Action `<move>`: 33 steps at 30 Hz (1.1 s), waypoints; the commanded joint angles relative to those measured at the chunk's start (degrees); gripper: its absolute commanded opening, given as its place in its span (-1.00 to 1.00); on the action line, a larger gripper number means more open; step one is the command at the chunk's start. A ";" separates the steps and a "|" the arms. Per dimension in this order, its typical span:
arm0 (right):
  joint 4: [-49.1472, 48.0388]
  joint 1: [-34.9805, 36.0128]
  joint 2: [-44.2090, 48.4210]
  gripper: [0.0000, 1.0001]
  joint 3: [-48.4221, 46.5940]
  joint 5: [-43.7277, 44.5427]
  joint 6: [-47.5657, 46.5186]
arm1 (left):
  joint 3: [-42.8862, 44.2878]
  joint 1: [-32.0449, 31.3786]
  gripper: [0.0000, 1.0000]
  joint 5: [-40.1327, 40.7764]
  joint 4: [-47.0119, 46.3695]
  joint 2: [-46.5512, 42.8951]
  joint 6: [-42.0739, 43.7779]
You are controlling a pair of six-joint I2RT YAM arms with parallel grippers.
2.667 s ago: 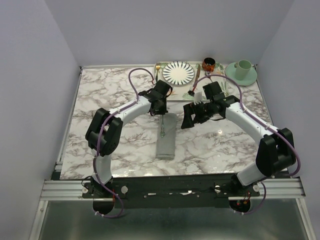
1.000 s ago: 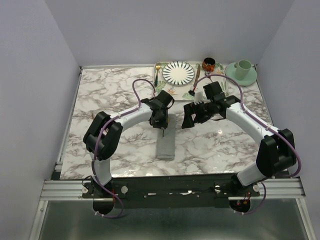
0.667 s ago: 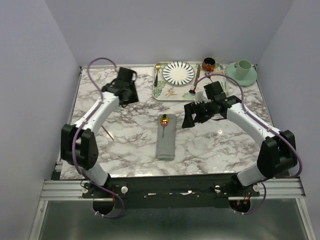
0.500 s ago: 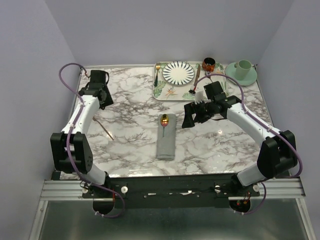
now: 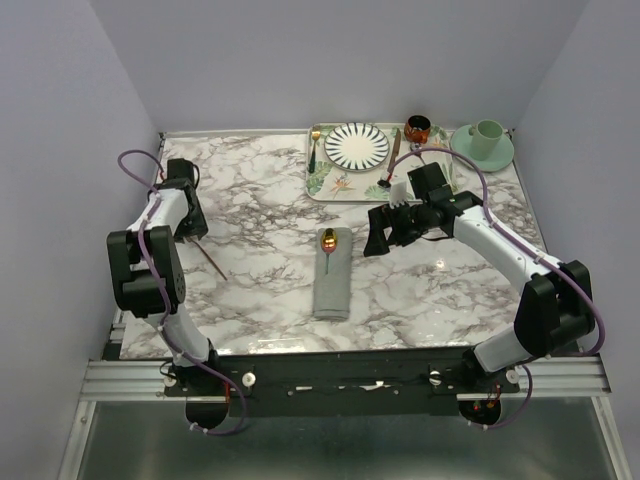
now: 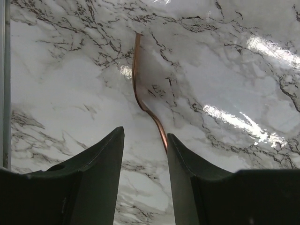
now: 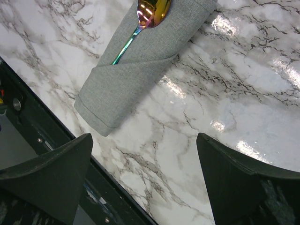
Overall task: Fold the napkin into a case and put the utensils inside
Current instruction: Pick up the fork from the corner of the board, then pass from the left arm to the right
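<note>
The napkin is folded into a narrow grey case at the table's middle, also in the right wrist view. The spoon lies on it, gold bowl out at the far end, pale-green handle tucked under the flap. The copper-pink fork lies bare on the marble at the left. My left gripper hovers open over it; in its wrist view the fork runs from ahead of the jaws to beside the right fingertip. My right gripper is wide open and empty, right of the case.
At the back stands a leaf-patterned tray with a striped plate, a dark-handled gold fork and a brown-handled knife. A small dark cup and a green cup stand at back right. The table's left rail is close.
My left arm left the spoon on the case, swung away to the table's left side and came down over the copper fork. The right arm has not moved.
</note>
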State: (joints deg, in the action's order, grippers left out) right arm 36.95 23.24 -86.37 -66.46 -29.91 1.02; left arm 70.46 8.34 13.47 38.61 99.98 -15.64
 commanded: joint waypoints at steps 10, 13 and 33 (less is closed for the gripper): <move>2.25 0.13 -0.29 1.00 -1.74 -2.51 -3.21 | 0.39 -0.08 -0.31 -2.92 -2.83 7.86 -3.61; 3.13 -0.04 -0.73 1.00 -2.18 -5.58 -4.44 | -2.24 0.01 -0.84 -7.66 -5.47 6.63 -3.52; -14.77 0.05 1.73 0.97 -16.25 -31.07 7.57 | -6.13 -16.85 -1.00 -71.92 -82.89 -19.56 -50.54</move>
State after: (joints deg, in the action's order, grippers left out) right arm 36.99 23.24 -86.06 -81.82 -50.11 -3.68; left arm 63.64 -1.02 -49.17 -20.53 80.49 -50.30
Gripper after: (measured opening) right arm 0.998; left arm 0.016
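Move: The fork lies under the left fingertips: its neck is almost straight below, its middle about 2 cm back, 2 cm right and 4 cm down. From that hand the folded napkin is some 39 cm right and 11 cm back; the spoon in it, roughly 37 cm right and 8 cm back; both about 4 cm down. From the right gripper, the fork is around 45 cm left, 5 cm back and 12 cm down. Lower the half-open left gripper about 4 cm over the fork, pinch it near the neck, then sweep it up some 32 cm and right 24 cm towards the right gripper, swinging the fingers from down to level, pointing right and forward. Meanwhile raise the empty, wide-open right gripper about 12 cm, drifting left, with a slight tilt. ##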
